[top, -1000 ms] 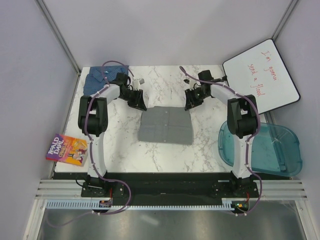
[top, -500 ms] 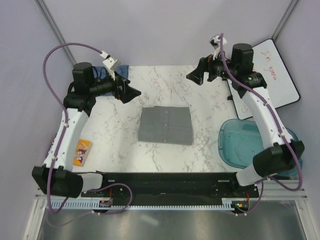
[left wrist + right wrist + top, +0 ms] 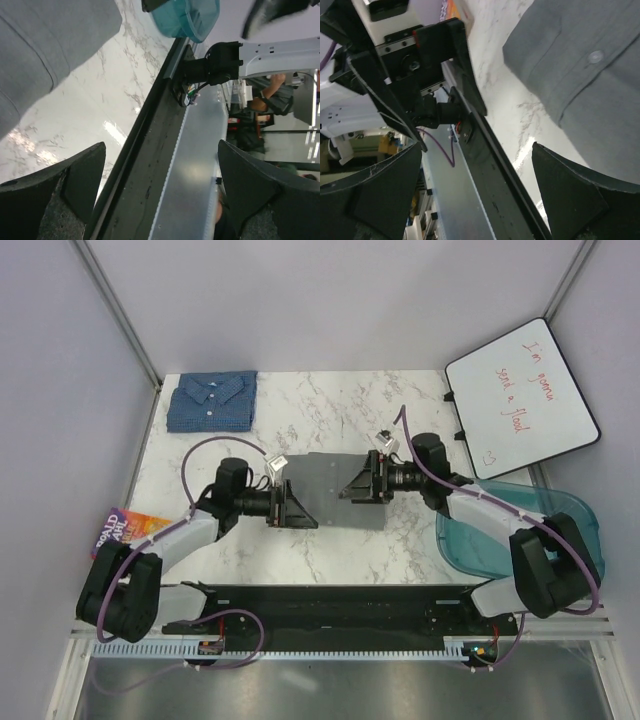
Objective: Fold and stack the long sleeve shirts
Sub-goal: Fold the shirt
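Note:
The grey long sleeve shirt (image 3: 335,508) lies folded into a flat rectangle in the middle of the table. The blue checked shirt (image 3: 212,402) lies folded at the back left corner. My left gripper (image 3: 298,512) hangs above the grey shirt's left edge, open and empty. My right gripper (image 3: 353,488) is over its right part, also open and empty. The left wrist view has grey cloth (image 3: 45,45) at the upper left, away from the spread fingertips (image 3: 162,190). In the right wrist view the grey shirt (image 3: 580,65) and a button (image 3: 594,56) lie above open jaws (image 3: 477,195).
A colourful paperback book (image 3: 125,532) lies at the table's front left corner. A whiteboard (image 3: 520,395) leans at the back right. A teal plastic bin (image 3: 545,530) sits at the right edge. The black rail (image 3: 330,600) holding the arm bases runs along the near edge.
Both arms have risen and come forward from the back to the grey shirt's sides. The shirt has not moved.

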Motion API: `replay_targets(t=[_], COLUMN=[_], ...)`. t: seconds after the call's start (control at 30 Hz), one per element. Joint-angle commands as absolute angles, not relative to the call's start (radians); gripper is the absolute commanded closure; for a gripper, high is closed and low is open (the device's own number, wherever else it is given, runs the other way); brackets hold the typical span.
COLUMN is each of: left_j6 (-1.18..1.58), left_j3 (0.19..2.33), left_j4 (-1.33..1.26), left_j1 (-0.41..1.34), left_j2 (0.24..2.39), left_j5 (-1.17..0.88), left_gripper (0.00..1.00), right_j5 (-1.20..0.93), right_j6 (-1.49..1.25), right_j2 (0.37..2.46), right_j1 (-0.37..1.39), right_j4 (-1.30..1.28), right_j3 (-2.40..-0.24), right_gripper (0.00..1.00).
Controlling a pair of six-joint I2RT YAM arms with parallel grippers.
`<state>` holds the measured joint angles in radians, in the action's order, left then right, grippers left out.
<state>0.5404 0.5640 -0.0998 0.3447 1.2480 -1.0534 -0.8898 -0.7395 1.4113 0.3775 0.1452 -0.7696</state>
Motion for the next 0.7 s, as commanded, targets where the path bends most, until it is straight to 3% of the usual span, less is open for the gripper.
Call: replay_targets(t=[0.0,0.4,0.67], left_j6=[0.798,0.714,0.724], left_j3=[0.522,0.574,0.565], left_j4=[-0.422,-0.557,-0.574], left_j1=[0.374,0.371,0.224], left_j2=[1.301,1.587,1.808], left_j5=[-1.043,-0.968,-0.942], left_gripper=[0.01,0.01,0.02], right_j5=[-0.94,-1.005,-1.0], right_j6=[-0.893,-0.876,-0.513], right_j2=[1.439,1.719,1.908], right_j1=[0.428,0.425,0.319], right_j4=[0.411,0.558,0.237], right_j3=[-0.718,-0.719,-0.804], right_gripper=[0.02,0.02,0.02])
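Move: The folded grey shirt lies between and below my two inward-pointing hands. Its near edge is about 6 cm ahead of my left hand, 4 cm right and 13 cm down; from my right hand it is about level, 4 cm left and 15 cm down. The shirt's middle is roughly 10 cm beyond that edge. The blue shirt sits some 41 cm ahead and 26 cm left of my left hand; the teal bin is about 40 cm right of my right hand, 2 cm nearer me. Both my open hands, fingers pointing in at each other, sink towards the grey shirt's near edge: the left about 9 cm down while reaching 6 cm forward, the right some 11 cm almost straight down after a small shift left and back. Each rolls 10 to 15 degrees so its forward finger dips over the cloth; the fingers stay wide open. ##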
